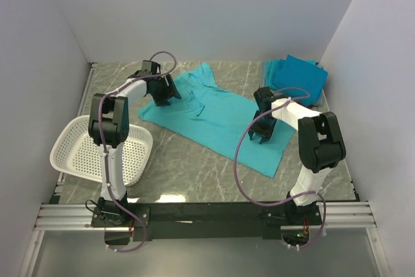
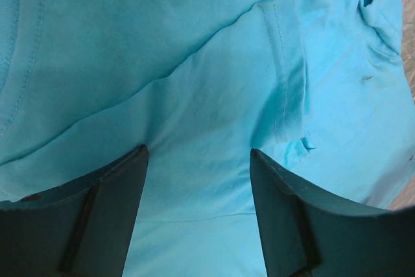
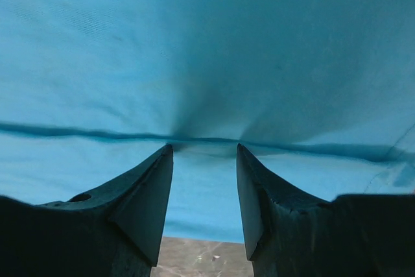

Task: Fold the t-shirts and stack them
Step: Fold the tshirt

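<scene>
A teal t-shirt (image 1: 214, 118) lies spread and creased across the middle of the table. My left gripper (image 1: 163, 95) stands over its back left part, near a sleeve, jaws open. In the left wrist view flat cloth (image 2: 194, 63) with a stitched hem fills the gap of the gripper (image 2: 198, 150). My right gripper (image 1: 262, 135) is down on the shirt's right part. In the right wrist view its tips (image 3: 204, 147) stand apart against a fold line of the t-shirt (image 3: 194, 43), which puckers there. A stack of folded teal t-shirts (image 1: 295, 76) sits at the back right.
A white perforated basket (image 1: 74, 150) stands at the left, beside the left arm. The grey marble table (image 1: 194, 173) has walls at the back and on both sides. Bare tabletop (image 3: 194, 257) shows just below the shirt's near edge.
</scene>
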You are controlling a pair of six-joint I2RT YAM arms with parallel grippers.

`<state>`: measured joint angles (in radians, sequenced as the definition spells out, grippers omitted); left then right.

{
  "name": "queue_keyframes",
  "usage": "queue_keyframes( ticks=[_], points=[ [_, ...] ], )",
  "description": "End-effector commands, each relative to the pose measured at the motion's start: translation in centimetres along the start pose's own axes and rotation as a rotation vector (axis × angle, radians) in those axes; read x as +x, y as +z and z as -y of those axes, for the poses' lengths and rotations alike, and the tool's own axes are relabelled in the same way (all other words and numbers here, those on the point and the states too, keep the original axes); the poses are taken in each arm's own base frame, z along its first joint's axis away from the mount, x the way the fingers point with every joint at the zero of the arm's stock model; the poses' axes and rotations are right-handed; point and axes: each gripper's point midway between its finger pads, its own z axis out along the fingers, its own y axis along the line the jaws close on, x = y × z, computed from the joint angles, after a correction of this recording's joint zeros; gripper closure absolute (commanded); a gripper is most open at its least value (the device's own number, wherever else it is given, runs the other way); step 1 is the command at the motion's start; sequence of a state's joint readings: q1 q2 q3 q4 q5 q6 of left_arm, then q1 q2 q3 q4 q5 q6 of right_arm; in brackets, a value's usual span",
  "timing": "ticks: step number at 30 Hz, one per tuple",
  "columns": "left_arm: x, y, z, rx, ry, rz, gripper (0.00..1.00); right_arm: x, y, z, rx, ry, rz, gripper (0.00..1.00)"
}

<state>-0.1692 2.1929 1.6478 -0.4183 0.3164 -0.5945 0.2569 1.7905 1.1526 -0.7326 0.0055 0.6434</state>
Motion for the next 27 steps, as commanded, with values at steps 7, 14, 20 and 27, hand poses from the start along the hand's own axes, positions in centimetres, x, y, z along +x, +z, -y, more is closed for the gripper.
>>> queue_keyframes(
  ticks=[7, 14, 20, 27],
  points=[
    [4.3, -1.7, -6.1, -0.188, -0.025, -0.069, 0.28, 4.9, 1.7, 2.5, 0.093, 0.052, -0.114, 0.49],
    [6.4, -3.1, -7.9, -0.259, -0.013, -0.087, 0.28, 8.5, 1.1, 3.8, 0.104, 0.084, -0.195, 0.49],
    [7.7, -4.3, -8.2, -0.265, 0.000, -0.112, 0.28, 10.6, 0.6, 3.9, 0.104, 0.097, -0.232, 0.49],
    [7.9, -6.2, -7.2, -0.261, 0.017, -0.108, 0.28, 11.3, -1.4, 3.7, 0.105, 0.081, -0.228, 0.49]
  ],
)
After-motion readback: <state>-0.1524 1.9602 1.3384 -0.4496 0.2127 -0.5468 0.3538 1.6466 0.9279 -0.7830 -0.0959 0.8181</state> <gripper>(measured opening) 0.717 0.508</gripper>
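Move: Under both hands, with the fingertips at cloth height, lies the t-shirt. Its middle is some 19 cm right and 8 cm back from the left hand, and about 22 cm left and 9 cm ahead of the right. The white basket sits roughly 29 cm left and 22 cm back from the left hand. From the right hand, the folded stack is some 26 cm ahead and 17 cm right, and the shirt's near corner about 16 cm back and 6 cm right. Dragging the t-shirt back towards the table's near edge, both hands keep their part-open fingertips down on the cloth without pinching. The right sinks a centimetre, hesitates, then draws back about 9 cm, drifting slightly left as its fingertips tilt some 10 degrees towards the base. The left slides steadily back about 7 cm and 4 cm left, towards the basket. ##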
